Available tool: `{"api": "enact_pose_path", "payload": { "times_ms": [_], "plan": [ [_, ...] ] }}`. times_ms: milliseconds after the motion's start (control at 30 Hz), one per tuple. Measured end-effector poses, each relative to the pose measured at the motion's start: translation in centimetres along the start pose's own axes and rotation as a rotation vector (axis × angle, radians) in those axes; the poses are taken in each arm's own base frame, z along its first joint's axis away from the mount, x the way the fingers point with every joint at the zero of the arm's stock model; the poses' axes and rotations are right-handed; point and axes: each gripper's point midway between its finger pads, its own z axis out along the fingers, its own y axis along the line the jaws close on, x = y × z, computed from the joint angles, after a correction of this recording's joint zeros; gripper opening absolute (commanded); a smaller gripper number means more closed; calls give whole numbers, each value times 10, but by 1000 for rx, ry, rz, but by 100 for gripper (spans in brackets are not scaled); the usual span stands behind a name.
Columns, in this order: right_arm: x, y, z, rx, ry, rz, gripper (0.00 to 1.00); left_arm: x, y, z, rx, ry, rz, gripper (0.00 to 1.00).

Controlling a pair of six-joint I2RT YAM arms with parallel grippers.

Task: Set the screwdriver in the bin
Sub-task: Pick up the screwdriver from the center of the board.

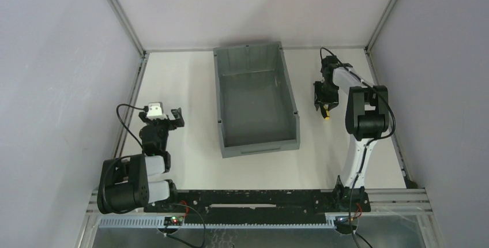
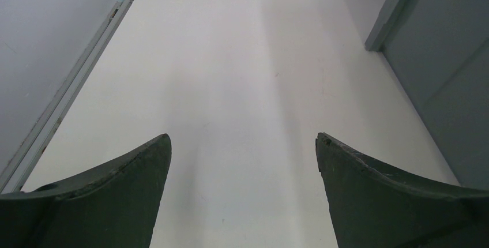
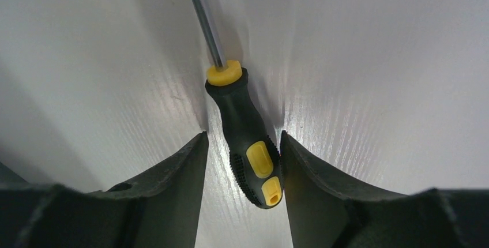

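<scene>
The screwdriver (image 3: pixel 239 115), with a black handle, yellow inserts and a thin metal shaft, lies on the white table right of the bin (image 1: pixel 218 98). In the top view only its yellow end (image 1: pixel 327 116) shows under my right gripper (image 1: pixel 321 105). In the right wrist view my right gripper (image 3: pixel 243 135) is open and straddles the handle. The right finger (image 3: pixel 305 173) touches the handle. The left finger (image 3: pixel 179 167) stands a small gap off it. My left gripper (image 1: pixel 177 117) is open and empty over bare table left of the bin, also in its own view (image 2: pixel 243 138).
The grey bin stands in the middle of the table, and its wall shows at the right of the left wrist view (image 2: pixel 438 57). White enclosure walls and an aluminium frame (image 1: pixel 135 75) bound the table on three sides.
</scene>
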Motion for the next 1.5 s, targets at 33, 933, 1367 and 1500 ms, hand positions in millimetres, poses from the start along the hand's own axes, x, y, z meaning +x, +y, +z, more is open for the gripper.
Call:
{"api": "enact_pose_path", "payload": {
  "times_ms": [33,933,1367,1500],
  "plan": [
    [1,0,1,1,3,1,54,0,0,0,0,0,0,100],
    [5,8,5,-64,18,22,0,0,0,0,0,0,0,100],
    [0,18,-16,-238,4,129,0,0,0,0,0,0,0,100],
    [-4,20,-26,-298,-6,174,0,0,0,0,0,0,0,100]
  ]
}}
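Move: The right hand is low over the screwdriver's black-and-yellow handle, its half-open fingers to either side of it. The middle of the whole tool, near the yellow collar, is about 4 cm ahead, 1 cm left and 1 cm lower, with the shaft pointing forward. The bin's middle is some 28 cm to the left, about 1 cm ahead and 4 cm higher. From the left hand the screwdriver lies roughly 64 cm right, 7 cm ahead and 10 cm below. The right hand settles about 1 cm further down, fingers pointing at the board, and closes them from left and right until they pinch the rear half of the screwdriver's handle, then stays put for about half a second with the grip shut. Keeping the pinch, it shifts some 2 cm left towards the bin and then rises about 3 cm from its lowest point, the wrist rolling roughly 15 degrees so that the fingertips swing left, with a slight clockwise turn. ##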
